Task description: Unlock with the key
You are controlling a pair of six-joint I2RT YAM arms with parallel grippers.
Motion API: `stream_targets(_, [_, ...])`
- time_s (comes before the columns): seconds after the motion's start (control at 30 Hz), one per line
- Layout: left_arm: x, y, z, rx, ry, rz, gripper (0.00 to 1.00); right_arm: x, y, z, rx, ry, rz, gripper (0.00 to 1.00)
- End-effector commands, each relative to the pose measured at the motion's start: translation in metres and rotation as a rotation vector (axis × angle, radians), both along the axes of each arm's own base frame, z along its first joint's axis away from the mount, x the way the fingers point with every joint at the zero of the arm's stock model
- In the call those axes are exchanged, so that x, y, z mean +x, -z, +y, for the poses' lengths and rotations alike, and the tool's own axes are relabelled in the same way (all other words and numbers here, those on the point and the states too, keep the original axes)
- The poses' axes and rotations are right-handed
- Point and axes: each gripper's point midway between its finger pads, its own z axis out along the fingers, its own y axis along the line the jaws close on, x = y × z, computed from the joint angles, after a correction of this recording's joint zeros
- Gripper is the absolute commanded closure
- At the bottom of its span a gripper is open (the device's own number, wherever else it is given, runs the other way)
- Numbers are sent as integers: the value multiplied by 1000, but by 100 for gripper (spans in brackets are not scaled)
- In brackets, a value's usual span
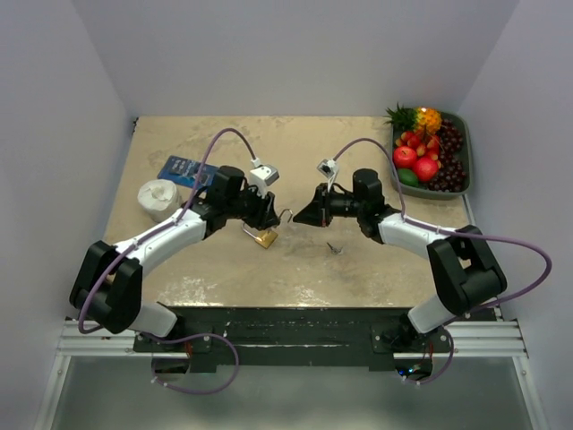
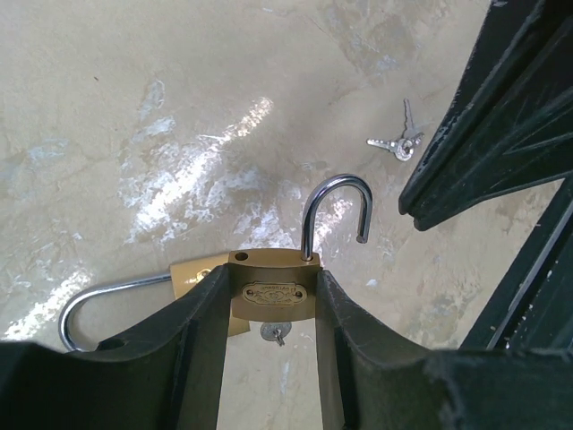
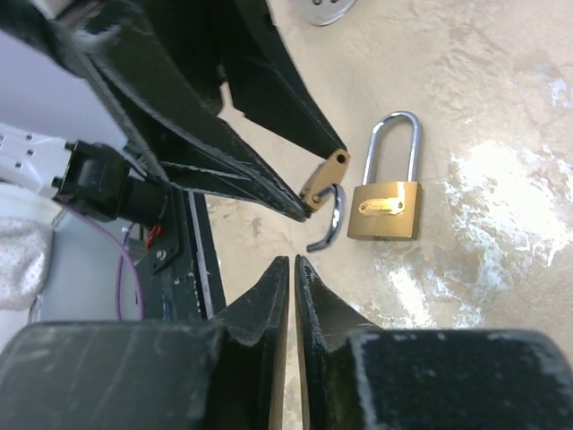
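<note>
My left gripper [image 2: 273, 279] is shut on a brass padlock [image 2: 273, 291] and holds it above the table. Its steel shackle [image 2: 336, 210] stands swung open, one leg free. A small silver key [image 2: 276, 333] sticks out of the padlock's underside. In the top view the left gripper [image 1: 271, 218] faces my right gripper [image 1: 303, 216], a little apart. The right gripper [image 3: 293, 262] is shut and empty, just short of the held padlock [image 3: 324, 182]. A loose key bunch [image 2: 398, 143] lies on the table, also seen in the top view [image 1: 333, 246].
A second brass padlock [image 3: 383, 210] with closed shackle lies flat on the table below the left gripper [image 1: 265, 238]. A white roll [image 1: 159, 197] and blue packet [image 1: 183, 170] sit at back left. A green fruit tray [image 1: 466, 143] stands at back right.
</note>
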Motion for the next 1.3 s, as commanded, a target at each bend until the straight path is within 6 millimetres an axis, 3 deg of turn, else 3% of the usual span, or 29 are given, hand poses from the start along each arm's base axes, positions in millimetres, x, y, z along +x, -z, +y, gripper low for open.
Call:
stream_targets(0.0, [17, -25, 2, -13, -51, -103, 100, 15, -10, 1, 2, 76, -4, 85])
stream_targets(0.1, [24, -26, -1, -44, -110, -52, 100, 26, -2, -5, -32, 177, 15, 75])
stream_targets(0.27, [34, -15, -2, 5, -266, -24, 100, 48, 2, -27, -95, 392, 13, 67])
stream_targets(0.33, [33, -15, -13, 16, -296, -24, 100, 57, -7, -44, -121, 508, -20, 61])
stream_targets(0.47, [45, 4, -22, 45, -387, 37, 100, 63, -33, -73, -159, 653, -116, 50])
stream_targets(0.6, [63, 8, -29, 44, -438, 37, 100, 54, -61, -96, -159, 740, -189, 37])
stream_targets(0.63, [68, 15, -29, 61, -459, 41, 100, 51, -62, -97, -159, 745, -194, 35])
stream_targets(0.7, [81, 8, -35, 34, -483, 22, 100, 46, -63, -102, -157, 755, -194, 33])
stream_targets(0.77, [92, 13, -43, 14, -507, 25, 100, 41, -68, -106, -148, 769, -199, 32])
stream_targets(0.8, [101, 6, -49, 0, -515, 10, 100, 39, -67, -108, -150, 775, -196, 31])
stream_targets(0.83, [108, 21, -50, 34, -535, 14, 100, 37, -72, -112, -141, 792, -208, 31])
stream_targets(0.87, [122, 8, -57, 18, -544, -9, 100, 34, -71, -114, -147, 796, -205, 31])
stream_targets(0.9, [128, 10, -59, 39, -545, -16, 100, 32, -70, -117, -150, 806, -206, 31])
stream_targets(0.93, [133, 34, -56, 110, -560, 8, 100, 30, -76, -120, -140, 815, -221, 30])
stream_targets(0.97, [148, 19, -65, 94, -563, -23, 100, 28, -76, -123, -144, 826, -225, 30])
stream_targets(1.0, [156, 22, -65, 118, -562, -26, 100, 26, -76, -125, -146, 829, -229, 30])
stream_targets(1.03, [159, 43, -63, 173, -565, 2, 100, 25, -78, -126, -146, 831, -236, 29])
stream_targets(1.07, [172, 32, -67, 155, -570, -14, 100, 23, -81, -130, -147, 842, -242, 29])
stream_targets(1.13, [177, 49, -67, 182, -562, 23, 100, 20, -85, -133, -153, 848, -258, 29])
stream_targets(1.27, [198, 51, -60, 162, -602, 50, 100, 12, -89, -142, -162, 868, -281, 27])
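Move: The left hand still grips the small padlock, shackle open and key in its bottom; the bare table it heads for is some 18 cm ahead, 8 cm right and 11 cm below. The closed large padlock lies level, 5 cm left and 11 cm below; the spare keys 5 cm back, 15 cm right. From the nearly shut right hand, the small padlock is 5 cm left and 4 cm below, the spare keys 6 cm back, 11 cm right and 15 cm below. Left hand carries the small padlock 17 cm forward, right and down; right hand opens, withdrawing right and up. ##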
